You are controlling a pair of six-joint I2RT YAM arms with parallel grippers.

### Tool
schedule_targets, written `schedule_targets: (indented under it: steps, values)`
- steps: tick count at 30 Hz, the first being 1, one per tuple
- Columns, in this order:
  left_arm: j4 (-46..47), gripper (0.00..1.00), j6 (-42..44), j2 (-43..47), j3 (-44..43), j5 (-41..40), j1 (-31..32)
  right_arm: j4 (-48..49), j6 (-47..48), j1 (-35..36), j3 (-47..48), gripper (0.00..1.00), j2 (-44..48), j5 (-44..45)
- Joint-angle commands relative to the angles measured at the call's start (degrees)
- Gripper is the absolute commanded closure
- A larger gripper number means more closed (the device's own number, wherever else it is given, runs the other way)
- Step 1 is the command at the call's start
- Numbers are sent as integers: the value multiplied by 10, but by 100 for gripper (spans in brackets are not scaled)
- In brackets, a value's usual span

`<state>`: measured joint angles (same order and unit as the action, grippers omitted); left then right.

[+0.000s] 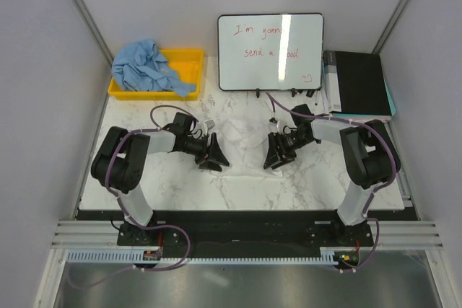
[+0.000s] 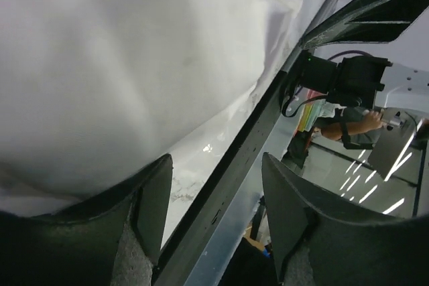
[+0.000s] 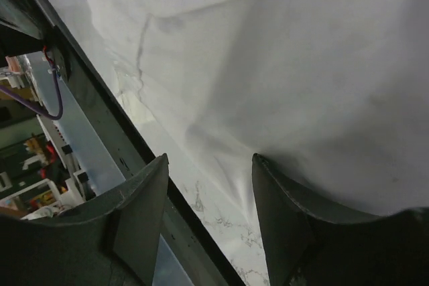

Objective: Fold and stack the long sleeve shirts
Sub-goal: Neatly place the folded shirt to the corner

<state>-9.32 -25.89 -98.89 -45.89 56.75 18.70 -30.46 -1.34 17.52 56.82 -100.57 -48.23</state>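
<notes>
The white long sleeve shirt (image 1: pixel 242 133) lies flat on the marble table between my two grippers and is hard to tell from the tabletop. It fills the left wrist view (image 2: pixel 120 65) and the right wrist view (image 3: pixel 301 85). My left gripper (image 1: pixel 214 158) (image 2: pixel 216 165) is open at the shirt's left edge, with one finger (image 2: pixel 151 199) against the cloth. My right gripper (image 1: pixel 273 158) (image 3: pixel 209 162) is open at the shirt's right edge, with one finger (image 3: pixel 281 205) touching the cloth. The light blue shirt (image 1: pixel 146 66) lies crumpled in the yellow bin (image 1: pixel 189 63).
A whiteboard (image 1: pixel 271 52) with red writing stands at the back centre. A black binder (image 1: pixel 357 84) on papers lies at the back right. The table's dark front edge (image 1: pixel 245 214) runs just in front of the grippers. Grey walls close in both sides.
</notes>
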Motion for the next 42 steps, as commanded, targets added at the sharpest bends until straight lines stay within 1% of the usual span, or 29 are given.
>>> schedule_targets:
  steps: [1, 2, 4, 5, 7, 8, 9, 10, 12, 13, 14, 15, 16, 17, 18, 19, 21, 22, 25, 26, 28, 29, 32, 33, 34, 36, 39, 41, 42]
  values:
    - [-2, 36, -22, -34, 10, -41, -11, 18, -15, -6, -17, 39, -42, -3]
    - [-8, 36, -20, -40, 12, -69, -21, 14, -13, -11, -19, 39, -52, 0]
    - [-26, 36, -2, -46, 20, -88, -30, 1, 7, -16, -18, 40, -54, 8]
    - [-34, 36, 2, -41, 23, -92, -45, -23, 26, -17, -8, 40, -43, 10]
    - [-40, 36, 14, 1, 37, -67, -60, -52, 71, -19, 7, 39, -20, 24]
    - [-53, 36, 24, 25, 37, -49, -68, -78, 84, -22, 26, 39, 11, 33]
    - [-69, 36, 36, 73, 23, -47, -70, -87, 92, -23, 34, 38, 28, 40]
    - [-109, 36, 66, 106, 11, -52, -71, -100, 92, -27, 42, 36, 47, 32]
    - [-143, 34, 92, 165, -36, -114, -68, -102, 73, -35, 56, 34, 100, 10]
    - [-170, 32, 116, 212, -59, -158, -53, -91, 49, -38, 58, 31, 120, 7]
    - [-219, 31, 131, 223, -83, -250, -38, -79, 30, -42, 55, 18, 159, 19]
    - [-244, 29, 147, 228, -132, -299, -18, -65, 17, -47, 51, 11, 177, 33]
    - [-262, 27, 182, 218, -154, -339, 4, -41, 14, -52, 45, 5, 191, 68]
    - [-290, 26, 201, 207, -174, -400, 52, -36, -5, -65, 40, 2, 207, 84]
    - [-292, 3, 219, 196, -202, -432, 77, -36, -5, -72, 40, 2, 209, 98]
    - [-293, 1, 232, 169, -211, -440, 120, -38, -7, -89, 42, 2, 208, 108]
    - [-294, 1, 240, 140, -248, -465, 161, -41, -10, -104, 44, 2, 202, 105]
    - [-294, 0, 241, 121, -262, -493, 198, -40, -12, -112, 40, 2, 203, 106]
    - [-291, 1, 243, 43, -328, -551, 240, -39, -9, -116, 39, 2, 208, 117]
    - [-291, 1, 241, 4, -343, -555, 244, -38, -11, -117, 39, 2, 208, 117]
    - [-291, 1, 244, -28, -380, -565, 253, -39, -13, -118, 37, 2, 207, 119]
    - [-292, 1, 247, -62, -394, -582, 256, -38, -13, -118, 35, 2, 207, 118]
    - [-309, 1, 266, -113, -402, -604, 258, -37, -11, -118, 32, 2, 201, 119]
    - [-330, 1, 289, -148, -402, -610, 257, -37, -7, -119, 32, 2, 199, 123]
    - [-335, 1, 297, -160, -396, -622, 252, -36, -6, -119, 33, 2, 195, 126]
    - [-338, 1, 328, -178, -358, -619, 239, -36, -3, -121, 33, 2, 193, 128]
    - [-338, 1, 387, -175, -293, -597, 197, -36, 4, -123, 36, 2, 188, 128]
    - [-337, 1, 428, -149, -237, -575, 151, -36, 6, -124, 34, 2, 188, 129]
    - [-338, 1, 478, -135, -215, -569, 112, -37, 7, -124, 32, 2, 188, 128]
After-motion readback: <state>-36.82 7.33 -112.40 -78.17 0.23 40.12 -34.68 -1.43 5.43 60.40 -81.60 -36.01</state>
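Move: The folded shirt's middle lies about 6 cm ahead and 6 cm right of the left gripper, some 4 cm below it. From the right gripper it is roughly 6 cm ahead, 9 cm left and 4 cm down. The yellow bin is some 30 cm ahead and 22 cm left of the left gripper, at about its height; the whiteboard's middle stands around 33 cm ahead and 14 cm right of it, some 5 cm higher. Sink both grippers 2–3 cm at the shirt's near edge, sliding the left one some 5 cm to its left, then lift both. Open the right wide and park it up, right and forward, off the shirt. Swing the left high, forward and right while opening wide, tip its fingers down, lower it about 16 cm to the collar, and draw it left along the cloth. ##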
